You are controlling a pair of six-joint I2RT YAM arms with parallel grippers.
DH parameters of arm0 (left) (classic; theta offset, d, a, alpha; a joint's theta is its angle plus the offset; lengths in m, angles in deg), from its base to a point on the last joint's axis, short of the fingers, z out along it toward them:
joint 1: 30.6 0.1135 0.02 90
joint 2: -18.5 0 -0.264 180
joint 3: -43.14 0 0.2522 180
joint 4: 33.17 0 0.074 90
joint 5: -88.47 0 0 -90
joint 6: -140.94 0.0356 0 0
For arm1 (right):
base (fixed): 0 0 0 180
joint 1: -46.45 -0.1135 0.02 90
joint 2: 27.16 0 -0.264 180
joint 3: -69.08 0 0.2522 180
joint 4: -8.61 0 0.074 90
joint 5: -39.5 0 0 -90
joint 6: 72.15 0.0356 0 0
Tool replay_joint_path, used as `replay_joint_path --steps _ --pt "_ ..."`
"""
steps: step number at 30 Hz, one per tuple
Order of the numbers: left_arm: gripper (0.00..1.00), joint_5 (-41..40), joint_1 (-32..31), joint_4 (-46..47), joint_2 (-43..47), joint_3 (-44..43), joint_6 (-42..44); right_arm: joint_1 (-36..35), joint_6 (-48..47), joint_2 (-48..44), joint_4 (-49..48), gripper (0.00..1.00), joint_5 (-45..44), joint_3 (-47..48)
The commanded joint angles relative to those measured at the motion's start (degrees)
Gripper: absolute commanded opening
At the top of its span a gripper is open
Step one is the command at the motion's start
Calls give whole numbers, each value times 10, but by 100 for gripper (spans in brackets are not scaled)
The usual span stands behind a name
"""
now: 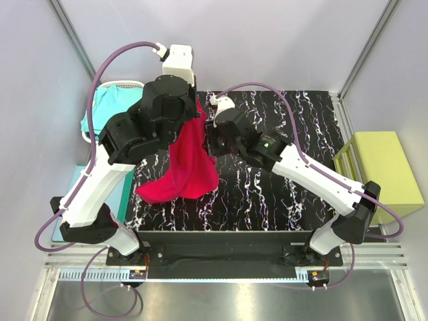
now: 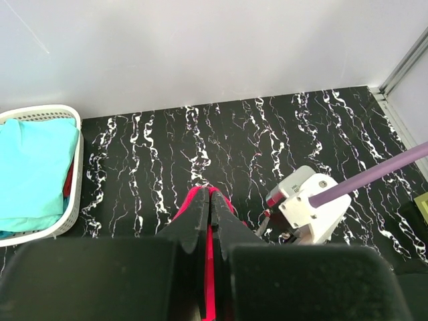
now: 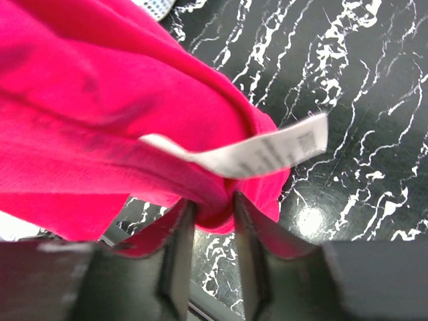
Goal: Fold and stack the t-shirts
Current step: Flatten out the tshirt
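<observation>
The crimson-red t-shirt (image 1: 188,167) hangs bunched above the black marbled table (image 1: 281,194), its lower end resting on the tabletop. My left gripper (image 1: 196,105) holds its top, shut on a thin strip of the red cloth (image 2: 208,190). My right gripper (image 1: 209,137) is just to the right of it. In the right wrist view its fingers (image 3: 212,200) pinch a rolled fold of the red t-shirt (image 3: 100,100) just below a white label (image 3: 267,150). The turquoise t-shirt (image 1: 107,107) lies in a white basket (image 1: 124,84) at the back left.
A yellow-green block (image 1: 384,174) stands off the table's right edge. A light-blue mat (image 1: 122,194) lies at the left, under the left arm. In the left wrist view the basket (image 2: 73,180) is on the left and the right arm's white wrist (image 2: 311,204) on the right.
</observation>
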State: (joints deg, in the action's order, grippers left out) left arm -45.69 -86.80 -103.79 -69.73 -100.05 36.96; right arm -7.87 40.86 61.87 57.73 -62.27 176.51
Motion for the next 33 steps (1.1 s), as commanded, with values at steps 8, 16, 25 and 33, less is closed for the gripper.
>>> replay_joint_path --steps 8,16,25,33 --pt "0 -20 -2 31 31 -22 10 -7 8 -7 7 0 -46 -14" --pt "0 -37 4 32 32 -14 17 -6 -54 -47 52 0 -141 110" --pt "0 -42 11 34 34 -60 33 -6 -148 -24 129 0 -237 375" --pt "0 -64 2 34 85 -36 24 -5 -184 -62 118 0 -289 406"
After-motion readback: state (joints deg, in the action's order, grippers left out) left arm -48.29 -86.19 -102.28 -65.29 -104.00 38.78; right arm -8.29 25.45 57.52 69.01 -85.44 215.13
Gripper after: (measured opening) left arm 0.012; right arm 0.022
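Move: The t-shirt edge to be pinched lies at the right hand's partly open fingertips, about a centimetre ahead and level with them. The corner still held by the left hand is some 19 cm above the right hand, about 4 cm to its left and 1 cm farther out. The laundry basket sits roughly 28 cm left, 12 cm ahead and 23 cm lower. From the left hand, the edge to be pinched is about 19 cm below and 3 cm right, level fore and aft. Pinching the t-shirt's hanging edge, the right fingers shut while the hand dips slightly, then it swings that edge up about 26 cm and some 13 cm to the right, away from the left hand's side, tipping its fingers up and turning clockwise. The left hand keeps its grip on the other corner and goes up and left, about 5 cm each way. ##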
